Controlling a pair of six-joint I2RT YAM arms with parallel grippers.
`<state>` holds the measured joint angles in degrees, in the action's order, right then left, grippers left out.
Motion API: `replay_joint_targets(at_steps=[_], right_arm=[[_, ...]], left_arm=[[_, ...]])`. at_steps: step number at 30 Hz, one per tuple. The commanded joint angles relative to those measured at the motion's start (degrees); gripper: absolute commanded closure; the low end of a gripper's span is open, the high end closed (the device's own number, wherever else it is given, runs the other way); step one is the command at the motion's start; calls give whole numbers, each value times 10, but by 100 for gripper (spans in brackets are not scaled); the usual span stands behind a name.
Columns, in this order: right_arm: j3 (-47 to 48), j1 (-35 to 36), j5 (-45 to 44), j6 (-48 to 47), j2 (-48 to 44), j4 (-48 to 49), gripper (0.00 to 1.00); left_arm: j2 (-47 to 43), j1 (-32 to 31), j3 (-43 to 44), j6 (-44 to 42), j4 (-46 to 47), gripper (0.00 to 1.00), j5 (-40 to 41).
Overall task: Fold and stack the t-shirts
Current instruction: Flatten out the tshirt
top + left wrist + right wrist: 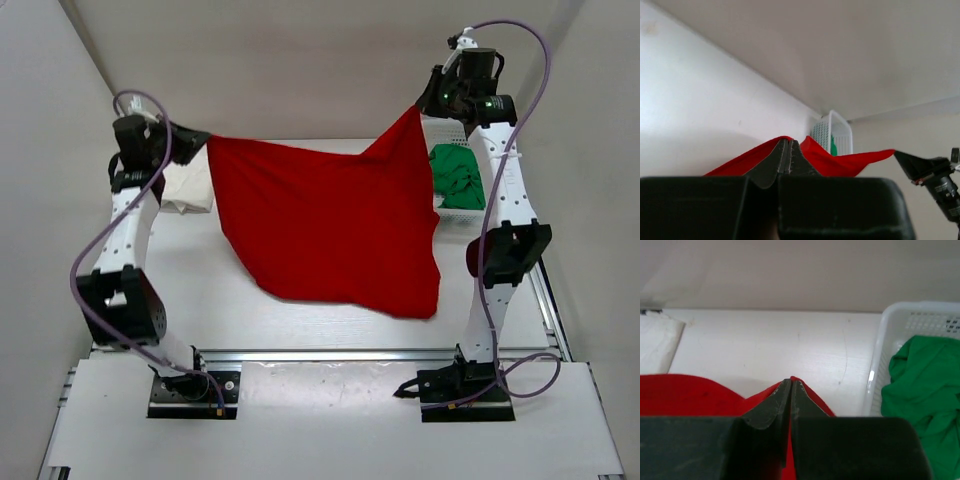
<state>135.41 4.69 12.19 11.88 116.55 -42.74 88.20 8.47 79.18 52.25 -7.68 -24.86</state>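
Observation:
A bright red t-shirt (330, 225) hangs stretched in the air between my two grippers, its lower part draping down to the table. My left gripper (203, 138) is shut on the shirt's left top corner (777, 141). My right gripper (425, 103) is shut on the right top corner (795, 381). A cream-white t-shirt (186, 187) lies folded on the table at the left, partly behind the red cloth; it also shows in the right wrist view (655, 345). A green t-shirt (457, 176) lies crumpled in the basket, seen closer in the right wrist view (925, 390).
A white plastic mesh basket (441, 128) stands at the back right of the table, its rim (877, 360) close to my right gripper. The enclosure walls rise on the left, back and right. Aluminium rails run along the near edge by the arm bases.

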Motion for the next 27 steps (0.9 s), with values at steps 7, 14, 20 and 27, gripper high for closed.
replay_joint_targets(at_steps=[7,14,20,27], right_arm=[[86,-22,35,50,-133,237,99],[-48,-22,8,25,-201,169,100],[-411,12,-60,5,-367,213,100],[-855,95,-112,72,-591,244,100]], left_arm=[[59,33,318,25,-40,100,10],[8,70,252,9,-31,100,22],[-114,61,2,-29,22,100,62],[-280,75,-369,-61,59,100,88]])
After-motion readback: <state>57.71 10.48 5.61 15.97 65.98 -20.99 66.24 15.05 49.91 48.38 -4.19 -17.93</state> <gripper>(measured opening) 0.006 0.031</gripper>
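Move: High over the table, both hands already hold the red t-shirt by two corners. The table middle lies about 12 cm back, 27 cm right and 31 cm below the left hand, and some 20 cm back, 20 cm left and 35 cm below the right hand. The folded white t-shirt is roughly 11 cm ahead, 14 cm left and 30 cm below the left hand. The basket sits about 20 cm right of the right hand, 1 cm ahead and 29 cm down, with the green t-shirt 1 cm nearer and 1 cm less to the right. Swinging the pinched corners together, both arms sweep up some 20–25 cm with fingers tipping upward, then whip down past their starting height, fingers tipping down again. The left first pushes slightly forward, then pulls back, also shifting left; the right draws back throughout the lift and drop, about 20 cm overall. Both grips stay shut. ##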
